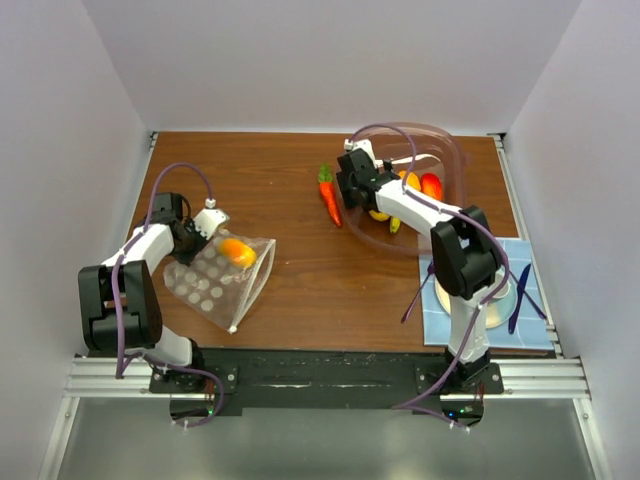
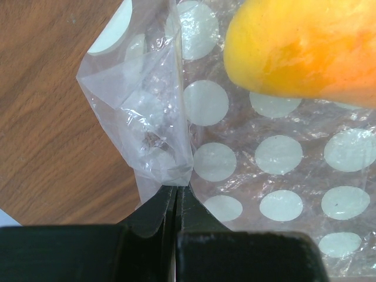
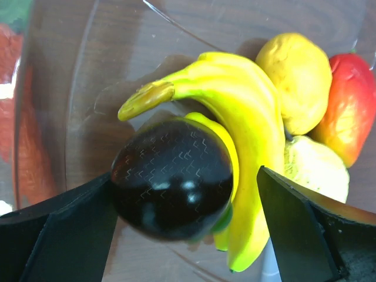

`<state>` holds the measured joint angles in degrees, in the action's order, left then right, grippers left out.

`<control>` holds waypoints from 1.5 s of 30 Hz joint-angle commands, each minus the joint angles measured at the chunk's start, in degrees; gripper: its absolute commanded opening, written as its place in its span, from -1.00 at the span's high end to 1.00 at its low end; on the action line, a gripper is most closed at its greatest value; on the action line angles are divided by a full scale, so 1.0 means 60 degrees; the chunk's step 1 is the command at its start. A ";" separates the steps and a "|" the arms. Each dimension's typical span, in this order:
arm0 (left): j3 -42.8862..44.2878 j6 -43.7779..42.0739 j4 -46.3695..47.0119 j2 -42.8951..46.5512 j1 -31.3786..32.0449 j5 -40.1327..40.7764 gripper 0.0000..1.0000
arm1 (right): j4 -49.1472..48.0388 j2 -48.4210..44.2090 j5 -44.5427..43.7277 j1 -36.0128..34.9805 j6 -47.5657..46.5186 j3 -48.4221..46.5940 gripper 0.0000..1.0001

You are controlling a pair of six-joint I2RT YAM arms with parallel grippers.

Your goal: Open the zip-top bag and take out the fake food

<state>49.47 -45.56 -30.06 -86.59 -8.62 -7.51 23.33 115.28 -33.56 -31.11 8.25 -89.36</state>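
Observation:
The zip-top bag [image 1: 215, 285], clear with white dots, lies on the left of the table with an orange-yellow fake fruit [image 1: 238, 250] inside. My left gripper [image 1: 203, 226] is shut on a crumpled corner of the bag [image 2: 158, 117], and the fruit [image 2: 299, 47] lies just beyond it. My right gripper [image 1: 358, 188] is open over the clear bowl [image 1: 455, 160]. A glossy dark purple fake vegetable [image 3: 170, 179] sits between its fingers, with a clear gap to the right finger [image 3: 294, 223]. In the bowl lie a banana [image 3: 247, 111], a lemon [image 3: 296, 76] and a red-yellow fruit [image 3: 351, 106].
A toy carrot [image 1: 328, 196] lies on the wood just left of the bowl. A blue mat [image 1: 535, 330] at the front right holds a plate and a dark fork [image 1: 520, 295]. White walls close in the table on three sides.

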 commanded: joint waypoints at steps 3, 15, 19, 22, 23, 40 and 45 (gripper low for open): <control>-0.0057 0.0079 0.0133 0.0017 -0.0042 -0.0170 1.00 | -0.1103 -0.1239 -0.1068 -0.0263 -0.0071 -0.0838 -0.97; 0.0016 0.0167 0.0133 -0.0115 -0.0042 -0.0169 1.00 | -0.0259 0.1071 -0.0633 -0.2534 -0.1244 -0.4597 -0.97; -0.0145 0.0108 0.0235 -0.0071 -0.0028 -0.0082 1.00 | 0.0344 0.2390 -0.0486 -0.2578 -0.0571 -0.5628 -0.97; -0.0174 0.0035 0.0308 -0.0115 -0.0042 -0.0023 1.00 | 0.0418 0.2992 -0.0529 -0.2578 -0.0351 -0.5892 -0.97; -0.0189 0.0035 0.0323 -0.0144 -0.0042 0.0006 1.00 | 0.0476 0.3283 -0.0544 -0.2578 -0.0292 -0.6037 -0.98; -0.0262 -0.0053 0.0484 -0.0320 -0.0042 0.0006 1.00 | 0.1223 0.3652 -0.1775 -0.2067 0.0748 -0.5365 -0.98; -0.0321 -0.0082 0.0484 -0.0276 -0.0042 0.0021 1.00 | 0.1297 0.3681 -0.1643 -0.1758 0.0953 -0.5175 -0.98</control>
<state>48.07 -45.60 -28.25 -88.16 -8.62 -7.25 30.55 141.69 -42.30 -43.88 11.25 -121.32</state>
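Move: The carrot I go for lies about 11 cm to my right hand's left, 2 cm ahead and 8 cm below. The eggplant, already let go, is about 2 cm ahead, 1 cm left and 4 cm below that hand; the banana is some 5 cm to its right, 2 cm ahead and 7 cm below. From my left hand the carrot is roughly 17 cm ahead, 34 cm to the right and 1 cm lower. I lift my open right hand some 16 cm out of the tub, swing it about 20 cm left over the tub's side wall, then drop it past the carrot and ease back right about 6 cm, until the carrot lies ahead between the spread fingers, still untouched. My left hand keeps its pinch on the bag's edge, sinking a centimetre. ##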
